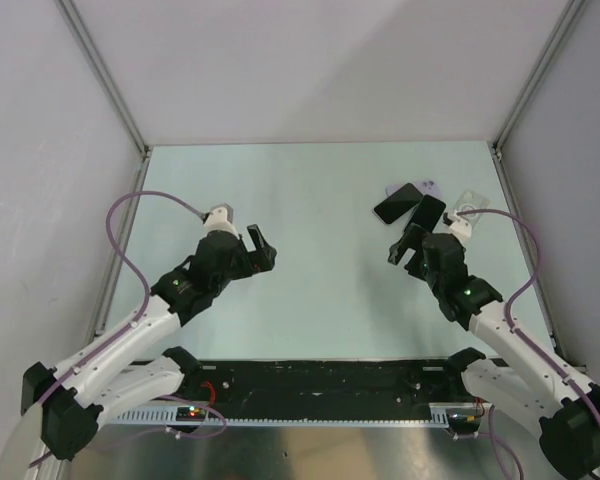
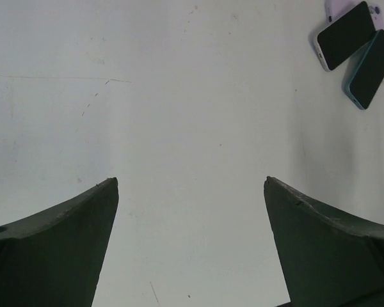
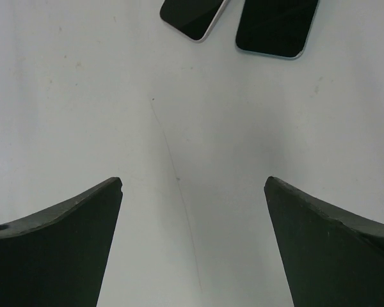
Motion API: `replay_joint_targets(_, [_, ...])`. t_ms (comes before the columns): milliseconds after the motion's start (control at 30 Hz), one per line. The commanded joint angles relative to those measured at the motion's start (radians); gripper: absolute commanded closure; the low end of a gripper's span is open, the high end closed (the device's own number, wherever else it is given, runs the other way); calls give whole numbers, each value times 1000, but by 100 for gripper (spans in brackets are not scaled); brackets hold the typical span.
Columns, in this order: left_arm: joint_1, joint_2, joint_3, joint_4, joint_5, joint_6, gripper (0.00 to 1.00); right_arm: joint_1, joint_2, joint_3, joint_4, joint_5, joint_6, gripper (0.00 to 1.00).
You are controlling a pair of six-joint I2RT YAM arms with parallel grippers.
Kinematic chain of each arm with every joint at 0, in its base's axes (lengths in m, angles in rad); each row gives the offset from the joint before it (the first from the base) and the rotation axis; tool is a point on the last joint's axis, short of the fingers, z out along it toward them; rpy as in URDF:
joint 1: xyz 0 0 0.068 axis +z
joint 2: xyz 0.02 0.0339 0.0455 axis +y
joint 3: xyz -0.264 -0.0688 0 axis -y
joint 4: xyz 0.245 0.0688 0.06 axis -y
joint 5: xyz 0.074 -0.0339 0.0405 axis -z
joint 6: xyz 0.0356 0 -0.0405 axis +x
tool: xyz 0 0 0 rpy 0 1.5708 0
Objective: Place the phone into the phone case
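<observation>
Two black-screened phones lie side by side at the far right of the table: the left one has a pale edge, the right one a teal edge. A lilac case shows behind them and a clear case lies to their right. In the right wrist view the two phones sit at the top edge, just beyond my open, empty right gripper. My left gripper is open and empty over bare table; the phones show at its far right.
The pale green table is boxed in by white walls with metal corner posts. A black rail runs along the near edge between the arm bases. Purple cables loop from each wrist.
</observation>
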Motion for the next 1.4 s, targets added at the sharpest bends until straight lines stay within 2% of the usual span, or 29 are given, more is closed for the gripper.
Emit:
replay_joint_targets(0, [5,-56,14,24,39,42,1,-37,-15,26,-1,42,-32,1])
replay_joint_targets(100, [5,-85,6,23,79,39,2,-97,16,50,-3,35,-54,0])
replay_joint_targets(533, [5,-140,-10,4,243,56,2,-433,304,181,85,-185,-140,0])
replay_joint_targets(967, [6,-140,-1,-2,283,52,2,-489,682,333,244,-238,-159,0])
replay_joint_targets(1133, [5,-149,-4,-8,283,50,2,-532,766,400,264,-247,-141,0])
replay_joint_targets(1233, [6,-156,-6,-12,286,48,2,-560,764,448,211,-205,-123,0])
replay_joint_targets(1367, [5,-159,-5,-13,292,49,2,-576,795,561,76,-51,-117,0])
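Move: The clear case lies some 22 cm ahead of the right hand, about 26 cm to its right and 13 cm below. The teal-edged phone is 19 cm ahead and 12 cm right of that hand; the white-edged phone is 24 cm ahead and 4 cm right, with the purple case about 4 cm beyond it and 5 cm farther right. From the left hand, the clear case is roughly 22 cm ahead and 66 cm right. Towards the clear case the open right hand swings right and forward, about 15 cm each way, first rightward, then mainly forward while sinking nearly 8 cm over the teal-edged phone, finally veering right again and rising 2 cm. Its fingers tip down and turn clockwise some 15–20 degrees. The open left hand withdraws back, up and right, about 6 cm in all, also turning clockwise. ##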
